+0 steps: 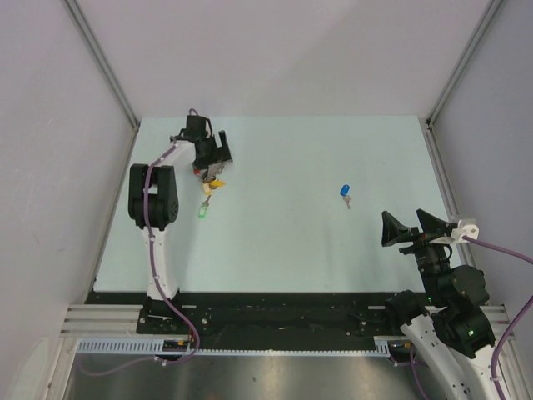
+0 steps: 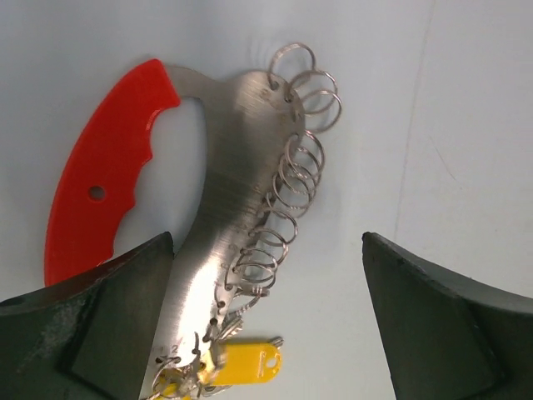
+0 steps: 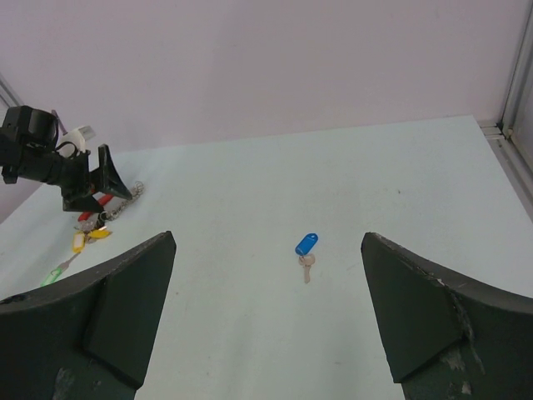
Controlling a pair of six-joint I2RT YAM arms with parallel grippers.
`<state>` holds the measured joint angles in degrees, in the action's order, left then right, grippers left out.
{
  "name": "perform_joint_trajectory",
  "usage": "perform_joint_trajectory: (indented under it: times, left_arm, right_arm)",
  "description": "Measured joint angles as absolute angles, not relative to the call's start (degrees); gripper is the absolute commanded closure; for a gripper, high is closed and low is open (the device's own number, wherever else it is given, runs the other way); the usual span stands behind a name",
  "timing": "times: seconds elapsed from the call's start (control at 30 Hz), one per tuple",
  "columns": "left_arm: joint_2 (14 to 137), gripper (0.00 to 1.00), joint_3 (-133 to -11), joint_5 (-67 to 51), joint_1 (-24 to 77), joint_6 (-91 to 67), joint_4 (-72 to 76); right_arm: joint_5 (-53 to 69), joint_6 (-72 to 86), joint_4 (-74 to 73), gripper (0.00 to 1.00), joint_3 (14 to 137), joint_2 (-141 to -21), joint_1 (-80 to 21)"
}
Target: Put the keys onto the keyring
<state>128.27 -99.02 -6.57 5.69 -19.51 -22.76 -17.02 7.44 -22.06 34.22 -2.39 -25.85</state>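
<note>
The keyring (image 2: 225, 208) is a brushed metal plate with a curved red handle (image 2: 100, 175), a row of wire rings and yellow tags (image 2: 246, 362). It lies on the table at the far left (image 1: 213, 178). My left gripper (image 2: 266, 242) hovers right over it, open, one finger on each side, holding nothing. A green-tagged key (image 1: 202, 213) lies just nearer than the keyring. A blue-tagged key (image 1: 345, 192) lies alone right of centre, also in the right wrist view (image 3: 306, 247). My right gripper (image 3: 266, 237) is open and well short of it, at the near right (image 1: 402, 213).
The pale table (image 1: 283, 242) is walled on the left, back and right by grey panels with metal edge rails (image 1: 441, 183). The arm bases and a cable track (image 1: 275, 346) run along the near edge.
</note>
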Motion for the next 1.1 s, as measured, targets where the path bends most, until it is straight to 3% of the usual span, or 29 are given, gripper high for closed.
perform_joint_trajectory:
  times: [0.4,0.83,1.1]
  left_arm:
    - [124.86,0.00,-93.03,-10.98,21.52,-19.51,-20.60]
    - [105.10,0.00,-63.44,-15.55,41.71,-20.25,-11.46]
    - [92.55,0.00,-47.33,-16.99,44.49,-23.57,-6.55]
  right_arm:
    - [-16.38,7.40,-22.04,0.02,34.22,-2.39,-25.93]
    - [-13.30,8.78,-23.29,0.00,37.23,-8.25,-26.04]
    - [-4.95,14.57,-26.33,0.00,41.82,-20.03,-26.06]
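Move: Left hand: the keyring is at its open fingertips, its middle about 3 cm left, 1 cm ahead and 2 cm below; the two yellow-tagged keys at its near end are roughly 7 cm back and 1 cm left, the green-tagged key about 16 cm back and 4 cm left. From the right hand the keyring lies some 37 cm ahead, 56 cm left and 29 cm lower; the blue-tagged key is around 25 cm ahead, 6 cm left and 29 cm lower. To the right at first, then curving steadily back towards the bases, the left hand drags the keyring at table height, the left finger hooked inside its curve against the metal plate, fingers staying wide open; it ends some 33 cm back and 21 cm right, turned about 40 degrees clockwise. Late on, the right hand eases left about 5 cm towards the keyring, tipping down and turning counter-clockwise, still empty. ##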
